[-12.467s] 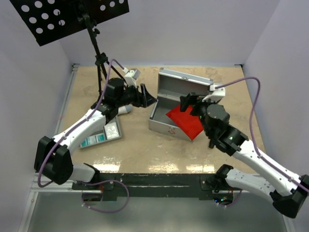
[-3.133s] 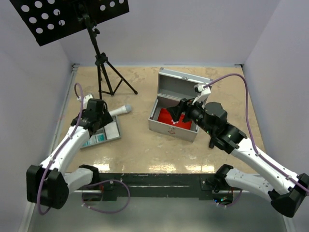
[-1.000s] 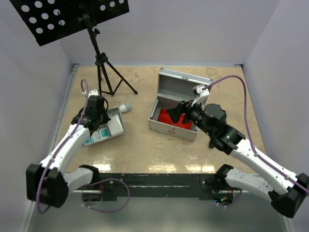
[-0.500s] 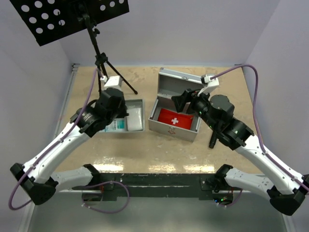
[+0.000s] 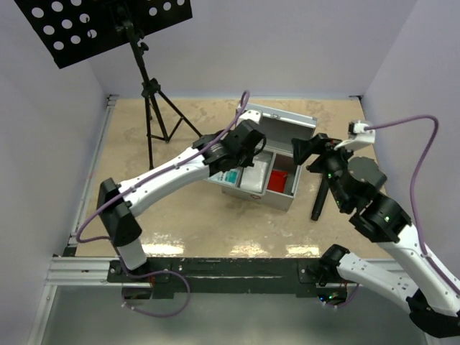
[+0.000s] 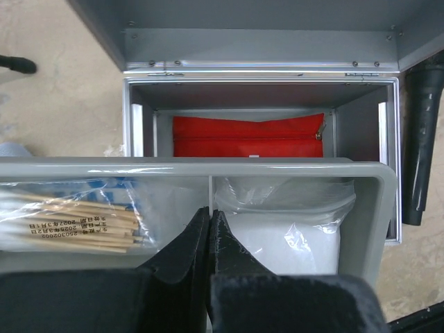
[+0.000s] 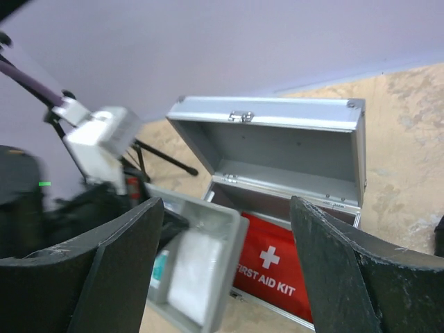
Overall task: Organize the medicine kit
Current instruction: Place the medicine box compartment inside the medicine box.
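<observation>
The silver medicine kit case (image 5: pixel 287 131) stands open mid-table, lid up. Its red "FIRST AID KIT" pouch (image 7: pixel 277 267) lies inside and shows beyond the tray (image 6: pixel 246 137). My left gripper (image 6: pixel 209 216) is shut on the middle divider of the grey tray (image 6: pixel 208 165). It holds the tray (image 5: pixel 264 169) over the case's left side. In the tray lie a bag of wooden swabs (image 6: pixel 76 222) and a white gauze bag (image 6: pixel 291 232). My right gripper (image 5: pixel 310 151) hangs open just right of the case, nothing between its fingers (image 7: pixel 104 277).
A black tripod stand (image 5: pixel 154 108) with a perforated black plate (image 5: pixel 100 21) stands at the back left. A black rod-shaped object (image 5: pixel 318 201) lies on the table right of the case (image 6: pixel 420 139). Walls close the table on three sides.
My left arm has carried the tray rightward from beside the case to over its left half, covering part of the pouch. My right gripper has drawn back to the right.
</observation>
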Robot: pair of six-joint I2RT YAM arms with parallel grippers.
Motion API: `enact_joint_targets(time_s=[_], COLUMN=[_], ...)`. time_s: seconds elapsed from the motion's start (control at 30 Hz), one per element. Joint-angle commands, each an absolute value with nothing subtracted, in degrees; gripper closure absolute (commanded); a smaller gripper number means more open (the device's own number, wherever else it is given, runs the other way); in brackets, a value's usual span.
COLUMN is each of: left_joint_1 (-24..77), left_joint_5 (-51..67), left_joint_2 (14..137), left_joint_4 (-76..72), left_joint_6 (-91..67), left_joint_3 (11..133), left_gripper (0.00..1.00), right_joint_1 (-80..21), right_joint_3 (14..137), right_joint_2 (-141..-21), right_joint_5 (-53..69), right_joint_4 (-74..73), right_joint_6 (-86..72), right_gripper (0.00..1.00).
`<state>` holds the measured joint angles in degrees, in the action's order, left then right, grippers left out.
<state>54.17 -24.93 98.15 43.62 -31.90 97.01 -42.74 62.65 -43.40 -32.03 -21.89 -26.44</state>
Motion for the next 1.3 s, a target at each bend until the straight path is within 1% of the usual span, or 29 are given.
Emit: enact_joint_targets(time_s=[0.0,0.3,0.53,0.73,1.07,1.27], left_joint_1=[54.4,56.2,57.7,57.7,57.7,57.7], left_joint_5=[-22.9,-21.9,-21.9,-21.8,-25.8,-26.5], left_joint_2=[103.1,116.1,123.0,124.7,127.4,128.5], left_joint_4=[40.5,42.5,45.2,46.1,52.3,52.9], left_joint_6=[-29.3,-29.3,-29.3,-29.7,-29.7,-29.4], left_joint_3=[104.2,117.2,125.5,126.0,130.5,131.0], left_gripper=[1.00,1.00,1.00,1.00,1.00,1.00], right_joint_1=[-42.7,-42.7,-42.7,-42.7,-42.7,-42.7], right_joint_3=[63.5,61.5,59.8,59.0,58.1,58.0], right_joint_2=[-40.8,-36.8,-35.0,-34.3,-33.8,-34.0], right_joint_5=[-36.0,-38.0,-37.7,-37.3,-37.0,-36.9], right_joint_4=[-22.2,-24.2,-24.5,-24.3,-23.4,-23.2], right_joint_6=[-27.3,-27.8,-28.2,-28.2,-28.2,-28.0], right_gripper=[0.21,0.21,0.21,0.21,0.21,0.21])
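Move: The left hand already holds the compartment by its divider; the open medicine box's middle lies about 6 cm right, 2 cm ahead and 12 cm below. The box's raised lid stands some 11 cm ahead and 9 cm right, slightly lower, and the black microphone is about 24 cm right, level fore and aft, 18 cm below. From the right hand, the box is roughly 8 cm ahead, 8 cm left and 27 cm down. Left hand, still pinching the divider, goes right about 10 cm, down 6 over the box; right hand retreats. ##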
